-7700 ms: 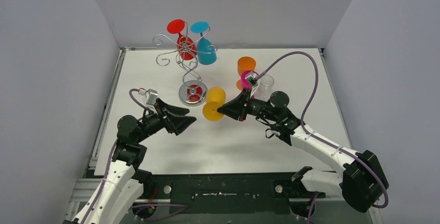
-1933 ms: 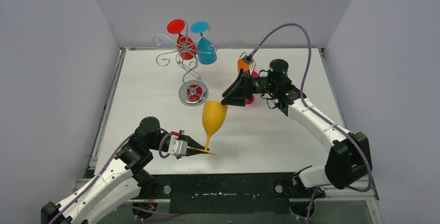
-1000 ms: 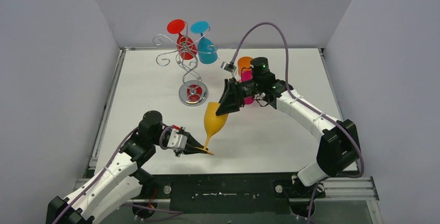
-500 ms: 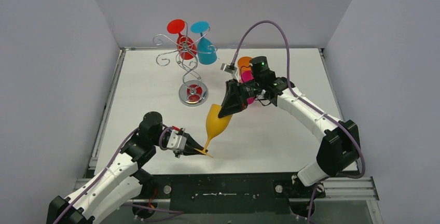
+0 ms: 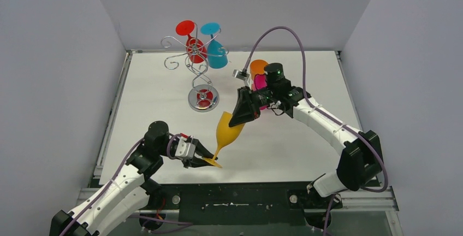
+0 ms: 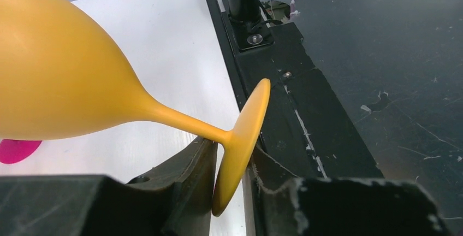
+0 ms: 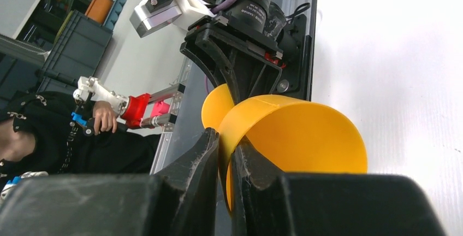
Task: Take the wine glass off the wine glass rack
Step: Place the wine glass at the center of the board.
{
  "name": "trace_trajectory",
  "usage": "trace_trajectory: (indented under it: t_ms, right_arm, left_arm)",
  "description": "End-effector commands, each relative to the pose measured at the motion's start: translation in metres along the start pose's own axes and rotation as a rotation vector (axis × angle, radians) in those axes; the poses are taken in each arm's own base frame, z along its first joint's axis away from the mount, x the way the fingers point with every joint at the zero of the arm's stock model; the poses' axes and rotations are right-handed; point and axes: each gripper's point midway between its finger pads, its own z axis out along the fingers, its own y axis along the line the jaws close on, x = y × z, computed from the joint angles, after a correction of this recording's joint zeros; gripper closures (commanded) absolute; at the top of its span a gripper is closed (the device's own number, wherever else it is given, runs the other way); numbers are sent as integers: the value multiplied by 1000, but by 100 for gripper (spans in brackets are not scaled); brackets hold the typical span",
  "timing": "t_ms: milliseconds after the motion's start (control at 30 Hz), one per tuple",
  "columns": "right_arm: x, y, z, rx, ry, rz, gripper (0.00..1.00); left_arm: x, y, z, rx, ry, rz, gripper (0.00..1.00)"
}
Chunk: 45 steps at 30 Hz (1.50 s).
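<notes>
A yellow wine glass (image 5: 226, 128) hangs tilted over the table's front middle, off the wine glass rack (image 5: 194, 57). My right gripper (image 5: 239, 119) is shut on its rim, one finger inside the bowl (image 7: 297, 137) and one outside. The glass's foot (image 6: 241, 137) stands between the fingers of my left gripper (image 5: 208, 158), whose jaws are slightly parted with slim gaps beside the disc. The silver rack stands at the back left on its round base (image 5: 203, 100), with a red glass (image 5: 195, 47) and a blue glass (image 5: 218, 54) hanging from it.
An orange glass (image 5: 258, 66) and a pink one (image 5: 260, 81) sit behind my right wrist. Grey walls close in the left, right and back. The black frame rail (image 5: 235, 198) runs along the front edge, just under the yellow glass's foot.
My right gripper came to the yellow glass's rim and shut on it. The left jaws eased apart around the foot, and the glass leaned slightly right.
</notes>
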Motion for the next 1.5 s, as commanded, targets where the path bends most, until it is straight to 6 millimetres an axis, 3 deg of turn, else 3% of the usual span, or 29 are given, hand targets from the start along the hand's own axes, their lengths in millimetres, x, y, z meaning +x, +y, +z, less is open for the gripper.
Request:
trace_trajectory:
  t_ms: [0, 133, 333, 467, 800, 900, 1200, 1367, 1467]
  right_arm:
    - [-19, -6, 1, 98, -84, -139, 100]
    - [-17, -7, 0, 121, -97, -143, 100]
    - [-15, -17, -4, 206, -133, -154, 100]
    - [-8, -23, -6, 245, -145, -148, 100]
    - [5, -19, 4, 250, -154, -150, 100]
    - [11, -35, 3, 360, -132, -132, 100]
    - [22, -87, -30, 738, -158, -88, 100]
    - [17, -101, -59, 931, -223, -115, 100]
    - [10, -105, -81, 1055, -281, -124, 100]
  left_arm:
    - [-19, 2, 0, -4, -44, 49, 72]
    - [-20, 4, -1, -18, -45, 49, 54]
    - [-21, 8, -2, -55, -44, 47, 45]
    - [-20, 17, -4, -120, -38, 41, 33]
    - [-16, 34, -9, -233, -17, 28, 29]
    - [-14, 46, -15, -313, -4, 21, 28]
    - [-13, 89, -49, -650, 23, 22, 28]
    - [-17, 108, -77, -858, 19, 2, 26]
    - [-21, 116, -96, -984, -11, -26, 19]
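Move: The yellow wine glass slants between my hands: my right fingers pinch its rim, its middle some 4 cm back, 5 cm left and 5 cm below. From my left hand, at the foot, that middle lies about 4 cm ahead, 6 cm right and 5 cm up. The standing magenta glass is roughly 19 cm ahead of my right hand, 11 cm right and 20 cm down; the orange glass stands about 6 cm beyond it. The rack's base is around 21 cm ahead and 16 cm left of my right hand, down on the table. I open my left fingers wide and release the yellow glass's foot, then swing that hand forward about 10 cm and somewhat left, turning counter-clockwise. My right hand keeps its pinch on the rim, sinks some 10 cm towards the table, then goes forward towards the standing glasses, turning clockwise about 40 degrees and tilting the foot down beneath the bowl. ##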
